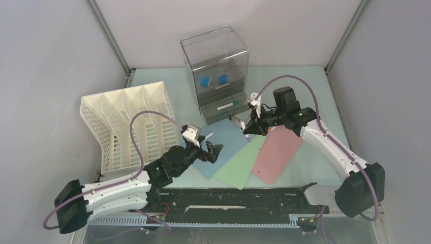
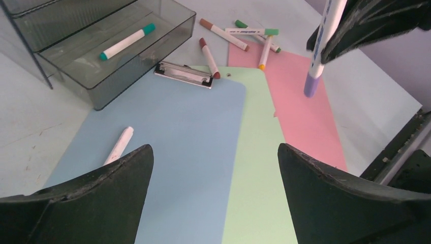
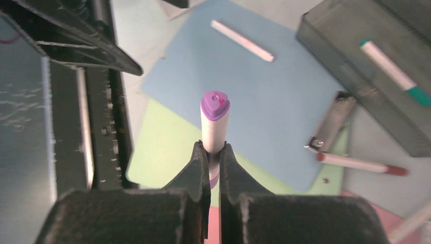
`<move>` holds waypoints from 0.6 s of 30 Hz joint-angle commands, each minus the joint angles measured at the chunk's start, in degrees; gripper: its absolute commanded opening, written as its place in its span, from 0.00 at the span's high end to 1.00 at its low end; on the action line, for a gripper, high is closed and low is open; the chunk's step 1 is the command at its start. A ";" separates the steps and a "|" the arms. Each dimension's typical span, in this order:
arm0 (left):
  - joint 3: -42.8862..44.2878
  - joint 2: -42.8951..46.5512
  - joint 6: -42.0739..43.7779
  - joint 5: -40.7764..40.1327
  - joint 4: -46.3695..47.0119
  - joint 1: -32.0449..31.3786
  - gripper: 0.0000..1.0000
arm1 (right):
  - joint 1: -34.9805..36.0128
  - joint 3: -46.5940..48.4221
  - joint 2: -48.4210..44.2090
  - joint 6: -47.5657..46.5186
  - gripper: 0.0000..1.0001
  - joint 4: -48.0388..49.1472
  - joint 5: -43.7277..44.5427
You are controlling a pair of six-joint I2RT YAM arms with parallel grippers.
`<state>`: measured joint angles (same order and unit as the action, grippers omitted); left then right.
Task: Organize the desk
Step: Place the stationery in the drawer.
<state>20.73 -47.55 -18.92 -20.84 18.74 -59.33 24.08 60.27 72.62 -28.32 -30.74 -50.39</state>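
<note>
On the pale mint desk [image 1: 315, 91] lie a blue clipboard [image 1: 228, 140], a green one [image 1: 239, 165] and a pink one [image 1: 278, 152], overlapping side by side. My left gripper [image 1: 211, 150] [image 2: 214, 152] hovers open and empty over the blue and green boards. A white marker [image 2: 119, 145] lies on the blue board just beyond its left finger. My right gripper [image 1: 249, 127] [image 3: 213, 147] is shut on a purple-capped marker [image 3: 214, 114] [image 2: 317, 56], held in the air above the boards. Several loose markers [image 2: 239, 38] lie at the top of the pink board.
The clear drawer box [image 1: 216, 61] stands at the back with its lower drawer [image 2: 147, 66] pulled out, a green-capped marker [image 2: 127, 41] inside. A brown marker [image 2: 209, 57] lies by the blue board's metal clip [image 2: 184, 74]. The white file rack [image 1: 129, 122] stands left. A black rail [image 1: 228, 198] runs along the front.
</note>
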 commanded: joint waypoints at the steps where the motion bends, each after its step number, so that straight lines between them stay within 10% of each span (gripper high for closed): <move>1: -1.74 1.81 -0.11 -0.09 -1.41 1.42 0.00 | 1.95 7.37 2.53 -9.82 1.00 -5.40 12.59; 18: -7.82 8.00 -4.31 0.68 -1.66 2.64 0.00 | 14.00 25.43 28.60 -35.41 1.00 2.69 58.07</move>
<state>13.37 -40.42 -21.65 -20.60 16.10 -57.17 36.82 79.13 96.25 -58.06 -31.40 -3.01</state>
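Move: The open drawer's middle is about 21 cm ahead of the right hand, 10 cm to its left and 16 cm below. The blue board's metal clip is some 17 cm ahead, 4 cm left and 20 cm down; the red-capped marker is also about 17 ahead, but 3 cm right. From the left hand, the pale marker on the blue board is roughly 11 cm ahead, 8 cm left and 17 cm below. Keeping its pinch on the purple-capped marker, the right hand swings forward about 14 cm towards the drawer, past the clip, then sinks some 5 cm in the later part as the wrist turns about 50 degrees, from fingers pointing left to mostly down. The left hand, empty and wide open, eases down and left about 5 cm towards the pale marker. ##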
